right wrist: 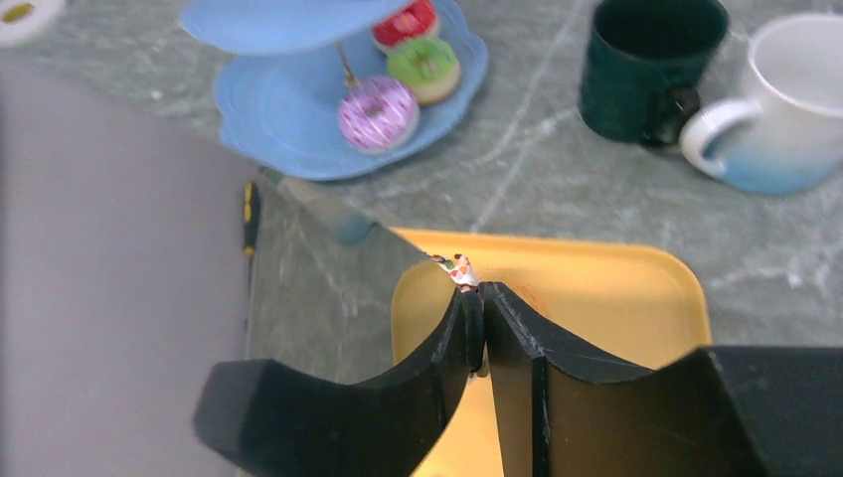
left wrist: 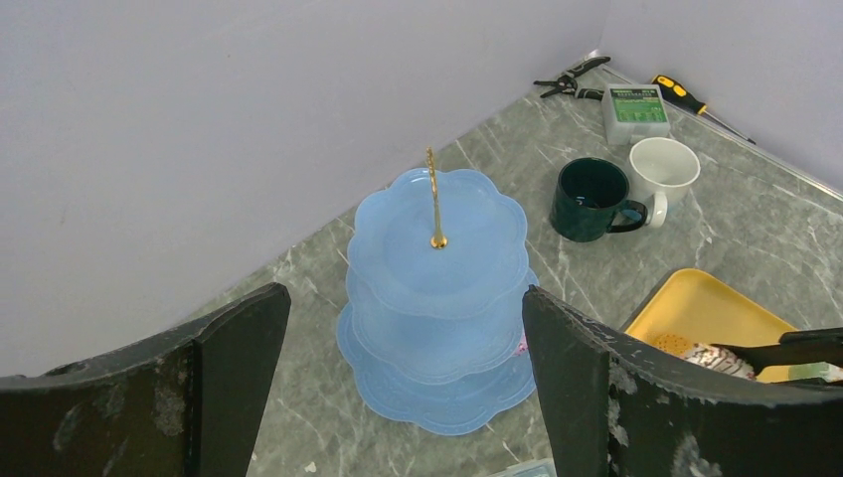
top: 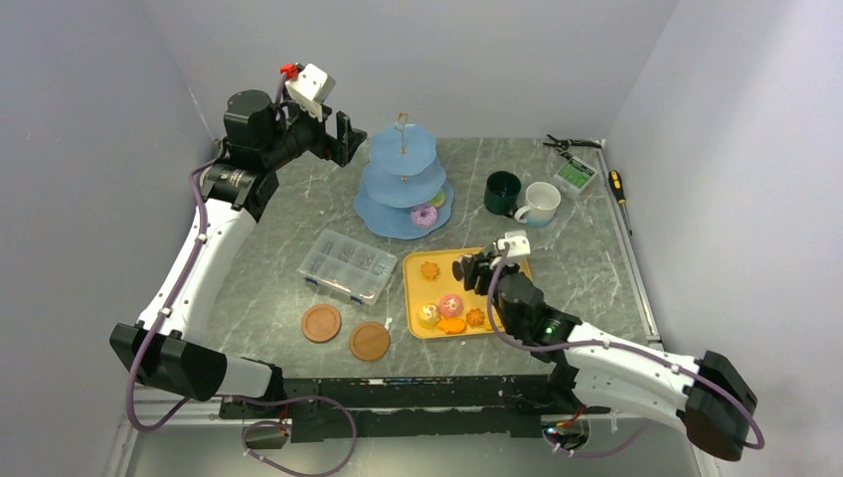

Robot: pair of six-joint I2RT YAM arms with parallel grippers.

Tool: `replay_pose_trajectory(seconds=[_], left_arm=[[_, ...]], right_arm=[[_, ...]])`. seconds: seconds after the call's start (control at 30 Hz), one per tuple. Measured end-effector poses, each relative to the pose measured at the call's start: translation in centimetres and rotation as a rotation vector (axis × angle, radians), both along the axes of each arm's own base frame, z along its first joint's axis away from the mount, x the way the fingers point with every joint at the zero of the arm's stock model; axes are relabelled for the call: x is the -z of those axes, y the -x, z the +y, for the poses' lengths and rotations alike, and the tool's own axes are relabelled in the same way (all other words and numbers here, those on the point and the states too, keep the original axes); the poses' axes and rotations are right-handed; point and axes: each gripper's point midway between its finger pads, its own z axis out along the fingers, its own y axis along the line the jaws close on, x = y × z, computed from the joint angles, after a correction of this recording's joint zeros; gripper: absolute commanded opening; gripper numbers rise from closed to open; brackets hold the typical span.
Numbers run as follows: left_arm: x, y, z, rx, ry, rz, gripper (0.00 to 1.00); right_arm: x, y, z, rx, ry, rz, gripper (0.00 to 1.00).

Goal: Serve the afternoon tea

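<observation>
The light-blue three-tier stand (top: 403, 184) with its gold loop stands at the back centre. Its bottom tier holds a pink doughnut (right wrist: 377, 112), a green one (right wrist: 423, 67) and a red one (right wrist: 408, 22). A dark-green mug (top: 502, 192) and a white mug (top: 540, 203) sit to its right. On the yellow tray (top: 512, 298) lie an orange biscuit (top: 429, 269), a pink doughnut (top: 450, 304) and other small cakes. My right gripper (right wrist: 475, 288) hangs over the tray's far part, shut on a small white sprinkled cake (right wrist: 462, 270). My left gripper (left wrist: 405, 298) is raised left of the stand, open and empty.
A clear compartment box (top: 346, 263) lies left of the tray, with two brown coasters (top: 321, 323) (top: 369, 341) in front of it. Pliers (top: 572, 144), a green-labelled box (top: 575, 176) and a screwdriver (top: 616, 186) lie at the back right corner. Walls enclose the table.
</observation>
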Motion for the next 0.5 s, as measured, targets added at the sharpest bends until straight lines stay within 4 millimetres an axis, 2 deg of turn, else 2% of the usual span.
replay_pose_trajectory(seconds=[0.1, 0.2, 0.33, 0.5], left_arm=[[0.0, 0.0, 0.0, 0.000, 0.000, 0.000, 0.93], [0.0, 0.0, 0.0, 0.000, 0.000, 0.001, 0.93], [0.1, 0.0, 0.0, 0.000, -0.001, 0.003, 0.93], [0.2, 0.0, 0.1, -0.001, -0.005, 0.005, 0.93]], right_arm=[[-1.6, -1.3, 2.5, -0.038, -0.022, -0.028, 0.55], [-2.2, -2.8, 5.6, -0.085, -0.035, -0.040, 0.55], [-2.2, -4.8, 9.9, -0.149, -0.056, -0.048, 0.55], [-1.8, -6.6, 13.6, -0.201, -0.073, -0.070, 0.55]])
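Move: My right hand still holds the white-drizzled donut over the yellow tray, whose middle is about 2 cm back, 1 cm left and 7 cm below. It is bound for the cake stand's bottom tier, centred about 19 cm ahead and 14 cm left, some 4 cm lower. The purple donut there is 15 cm ahead, 10 cm left; the green one 19 cm ahead, 8 cm left. From my left hand the tier lies some 6 cm ahead, 9 cm right and 30 cm down. I sweep my right hand quickly left, about 14 cm, and forward some 7 cm, carrying the drizzled donut off from above the tray towards the front of the stand's bottom tier. Early on I rise a couple of centimetres, then stay nearly level, turning the hand some 10 degrees counter-clockwise and keeping my finger grip unchanged. ##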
